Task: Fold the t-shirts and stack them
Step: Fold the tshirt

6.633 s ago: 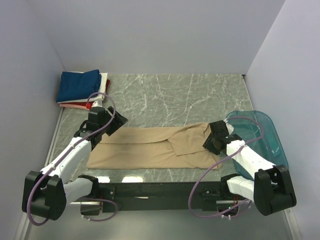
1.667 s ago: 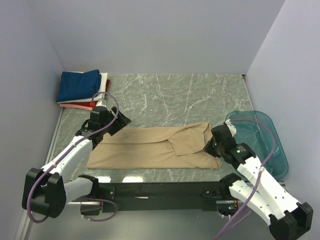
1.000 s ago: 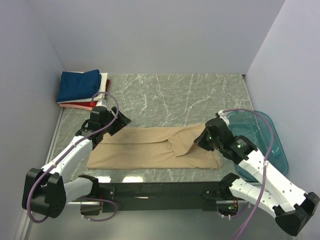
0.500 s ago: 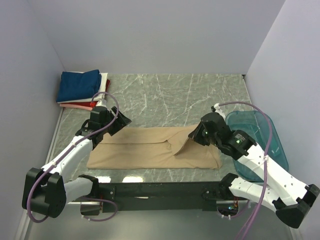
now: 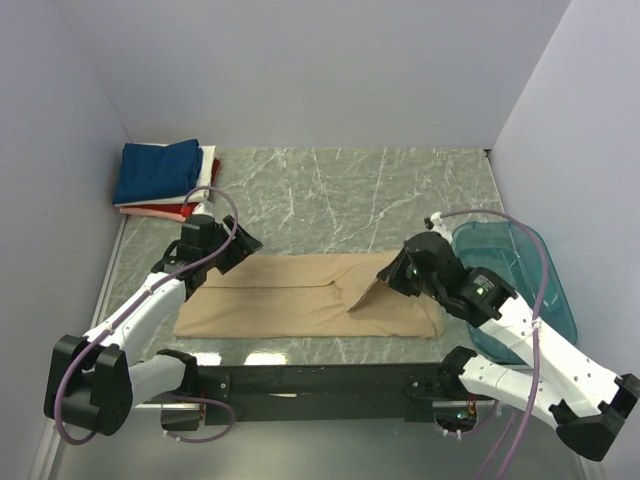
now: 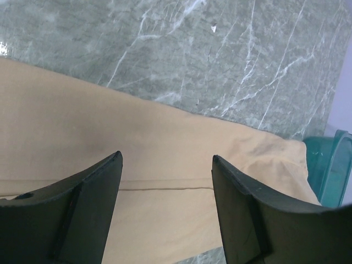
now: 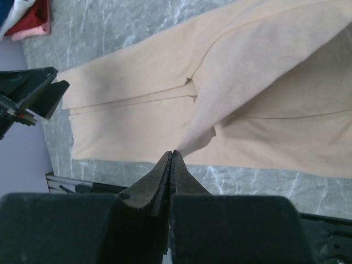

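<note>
The tan t-shirt (image 5: 280,305) lies flat across the near middle of the table, also seen in the left wrist view (image 6: 82,126). My right gripper (image 5: 388,270) is shut on a pinched corner of its right-hand flap (image 7: 242,82), which hangs lifted and drawn over the shirt's body; its jaws (image 7: 172,152) meet on the cloth tip. My left gripper (image 5: 238,243) hovers open over the shirt's far left edge, nothing between its fingers (image 6: 166,157). The folded t-shirts (image 5: 160,175), navy on top with white, red and pink below, are stacked at the far left corner.
A teal translucent tub (image 5: 525,285) stands at the right edge, beside my right arm, and its rim (image 6: 335,165) shows in the left wrist view. Grey walls close in the table on three sides. The black rail (image 5: 320,385) carrying the arm bases runs along the near edge.
My right gripper has risen and moved left, carrying the tan shirt's right flap over toward the middle. The left arm has stayed still and open.
</note>
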Controlling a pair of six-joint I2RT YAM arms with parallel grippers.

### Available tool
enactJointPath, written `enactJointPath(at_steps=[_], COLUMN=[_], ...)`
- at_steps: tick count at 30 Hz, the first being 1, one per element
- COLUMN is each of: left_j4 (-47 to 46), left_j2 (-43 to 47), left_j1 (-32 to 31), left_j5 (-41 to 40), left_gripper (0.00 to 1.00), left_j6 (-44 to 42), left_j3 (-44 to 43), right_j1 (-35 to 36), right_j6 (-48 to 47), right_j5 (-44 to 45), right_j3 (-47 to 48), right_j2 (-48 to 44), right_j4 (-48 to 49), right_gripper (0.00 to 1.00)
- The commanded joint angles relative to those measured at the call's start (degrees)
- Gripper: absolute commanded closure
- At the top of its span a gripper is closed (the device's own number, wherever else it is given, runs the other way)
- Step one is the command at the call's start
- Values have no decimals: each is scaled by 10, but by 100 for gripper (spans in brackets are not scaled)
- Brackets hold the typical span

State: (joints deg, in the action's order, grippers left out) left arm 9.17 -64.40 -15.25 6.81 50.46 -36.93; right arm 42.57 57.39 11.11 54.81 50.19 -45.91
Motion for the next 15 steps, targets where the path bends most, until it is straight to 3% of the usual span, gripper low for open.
enactJointPath(at_steps=[1, 5, 8, 9, 11, 15], left_j4=[-24, -30, -32, -35, -36, -33], left_j2=[-1, -6, -15, -17, -18, -18], left_j1=[-2, -2, -2, -2, -2, -2], left_j5=[5, 6, 8, 9, 10, 8], left_gripper=[28, 29, 29, 29, 29, 29], left_j6=[3, 3, 4, 4, 4, 3], left_j3=[5, 8, 9, 10, 11, 10], right_j1=[8, 13, 16, 16, 16, 18], right_j6=[27, 66, 91, 93, 87, 27], right_j5=[8, -21, -39, -36, -11, 20], right_j3=[-62, -183, -246, -249, -234, -161], right_j2=[-39, -98, -146, -155, -165, -88], right_j4=[-21, -22, -33, -39, -57, -37], right_gripper=[100, 100, 80, 71, 64, 62])
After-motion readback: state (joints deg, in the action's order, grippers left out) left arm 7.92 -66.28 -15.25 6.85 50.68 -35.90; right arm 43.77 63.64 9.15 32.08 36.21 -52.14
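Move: My shut right fingers already hold the tan t-shirt's sleeve by its cuff, up in the air. The spot on the shirt's near edge where I take it lies about 5 cm back, 3 cm to the right and 19 cm below. The folded shirt's middle is some 16 cm left and 2 cm ahead, the teal bin about 30 cm right and 3 cm ahead, both well below. From my open left hand that spot is roughly 30 cm right, 16 cm back and 11 cm lower. I whip my right hand down some 14 cm while drawing it back about 8 cm and a bit right, towards the shirt's near edge, tipping the fingers about 15 degrees further down. On the way I open them to over a third, letting go of the sleeve, and finish with a small rebound up. My left hand, open, sinks slightly over the shirt. ##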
